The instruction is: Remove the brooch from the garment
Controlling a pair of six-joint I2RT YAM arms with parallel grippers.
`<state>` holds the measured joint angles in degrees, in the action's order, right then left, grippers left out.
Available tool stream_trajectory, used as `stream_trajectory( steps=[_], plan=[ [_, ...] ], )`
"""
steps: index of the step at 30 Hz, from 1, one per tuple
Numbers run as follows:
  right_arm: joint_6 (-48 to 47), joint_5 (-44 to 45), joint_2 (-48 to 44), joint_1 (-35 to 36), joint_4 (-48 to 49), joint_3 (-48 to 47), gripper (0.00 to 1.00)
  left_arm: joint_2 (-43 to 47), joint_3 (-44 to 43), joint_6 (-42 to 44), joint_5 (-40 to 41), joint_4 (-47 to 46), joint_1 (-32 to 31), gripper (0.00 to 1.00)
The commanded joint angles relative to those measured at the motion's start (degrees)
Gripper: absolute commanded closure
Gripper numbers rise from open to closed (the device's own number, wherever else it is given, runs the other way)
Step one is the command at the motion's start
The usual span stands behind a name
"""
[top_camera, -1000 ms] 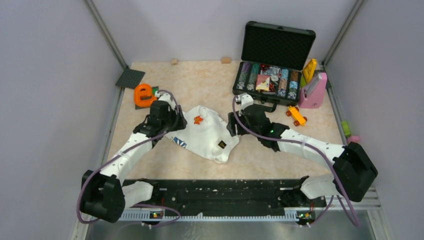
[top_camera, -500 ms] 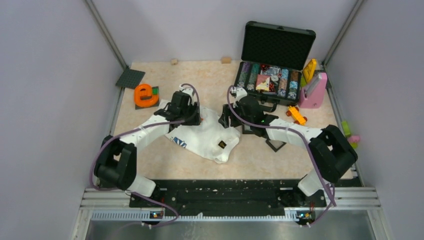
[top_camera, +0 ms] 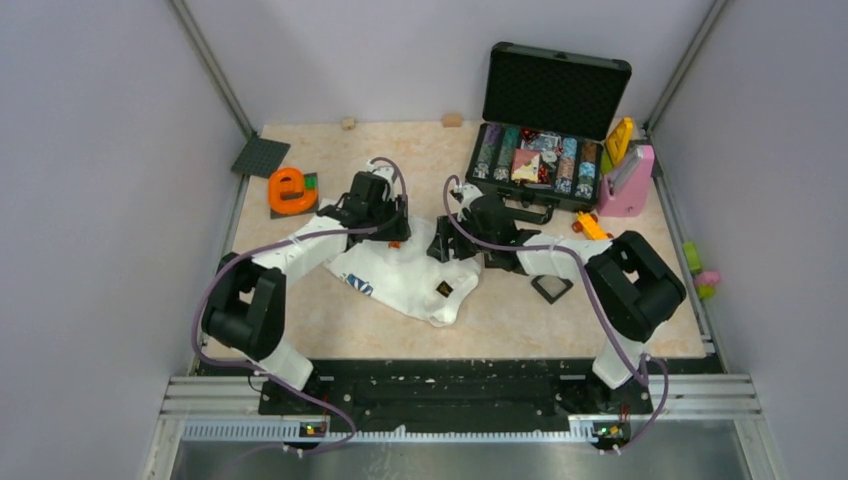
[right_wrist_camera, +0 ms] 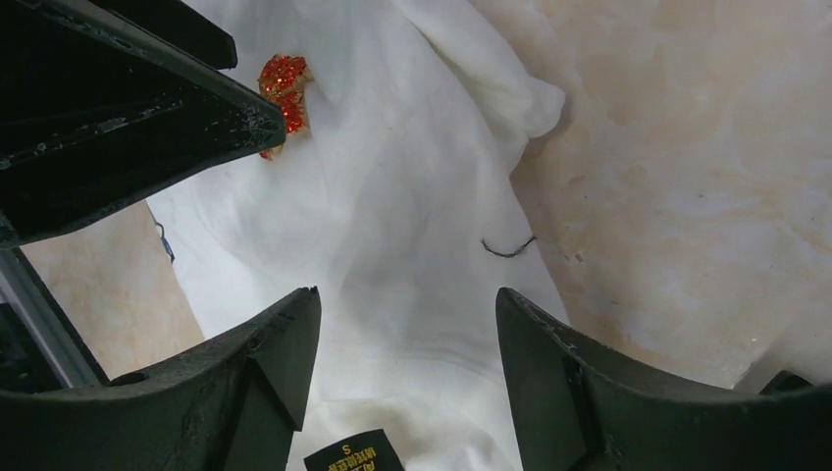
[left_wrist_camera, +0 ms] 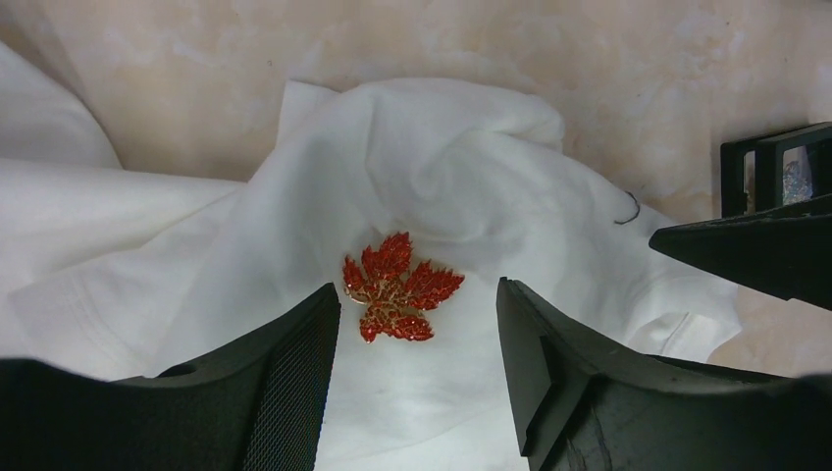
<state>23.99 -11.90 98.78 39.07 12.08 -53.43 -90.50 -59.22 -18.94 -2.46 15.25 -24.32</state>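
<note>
The garment (top_camera: 412, 278), a crumpled white shirt, lies mid-table. The brooch (left_wrist_camera: 400, 287), a small glittering red leaf-shaped pin, sits on its upper fold. My left gripper (left_wrist_camera: 417, 289) hovers open just over the brooch, which lies between the fingertips, nearer the left one; nothing is gripped. My right gripper (right_wrist_camera: 407, 292) is open above plain white cloth, near the black tag (right_wrist_camera: 355, 453). In the right wrist view the brooch (right_wrist_camera: 283, 86) peeks out beside the left gripper's finger (right_wrist_camera: 128, 118). From above, the left gripper (top_camera: 386, 232) and right gripper (top_camera: 440, 246) face each other across the shirt's top.
An orange letter-shaped toy (top_camera: 290, 190) and a dark grey plate (top_camera: 261, 156) lie at the back left. An open black case (top_camera: 545, 150) of chips stands at the back right, with an orange toy car (top_camera: 590, 228), a pink holder (top_camera: 628, 182) and a small black square frame (top_camera: 551, 288) nearby.
Both arms have swung inward over the shirt: the left gripper moved right onto the brooch's spot, and the right gripper moved left toward it. Both stay open.
</note>
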Motion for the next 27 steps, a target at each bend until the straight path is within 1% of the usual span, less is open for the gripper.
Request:
stream_trajectory(
  steps=[1, 8, 13, 15, 19, 25, 27],
  plan=[
    [0.8, -1.5, 1.4, -0.7, 4.1, -2.5, 0.33, -2.2, -3.0, 0.5, -1.3, 0.9, 0.1, 0.36],
    [0.9, -1.3, 2.7, -1.0, 4.1, -2.6, 0.35, -4.3, -4.2, -0.1, -0.9, 2.9, 0.3, 0.36],
    [1.1, -1.3, 4.1, -1.2, 4.3, -2.8, 0.43, -4.0, -3.5, -0.6, -1.5, 2.7, 0.9, 0.36],
    [1.2, -1.8, 4.5, -1.2, 4.6, -2.8, 0.48, -4.0, -3.1, -0.8, -2.3, 2.3, 1.1, 0.36],
    [1.3, -2.6, 4.7, -1.2, 5.0, -2.8, 0.50, -4.6, -2.4, -1.4, -5.4, 0.7, 2.0, 0.36],
    [1.2, -2.9, 4.5, -1.2, 4.9, -2.9, 0.54, -6.1, -2.4, -2.6, -9.7, -0.3, 4.0, 0.39],
    [1.1, -2.9, 4.6, -1.2, 4.8, -3.0, 0.59, -6.2, -2.2, -2.7, -10.5, -0.6, 4.2, 0.39]
  ],
)
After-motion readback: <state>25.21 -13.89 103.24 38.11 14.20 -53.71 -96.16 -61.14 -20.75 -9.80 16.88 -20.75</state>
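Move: The brooch lies almost directly under the left hand's open fingers, about 4 cm below and 1 cm ahead. The right hand goes for the bare cloth of the garment beside the brooch, roughly 4 cm below and 1 cm ahead and to its left; the brooch itself is some 8 cm to the right hand's left, 2 cm ahead and 4 cm below, and the black label about 7 cm back, 2 cm to the right and 4 cm below. Both hands come down onto the garment until their fingertips touch the cloth. The left sinks about 2.5 cm, its fingers staying open astride the brooch while the wrist tips some 10 degrees steeper; the right drops about as far beside the brooch and draws its fingers roughly a third of the way together over the cloth, not yet shut. ##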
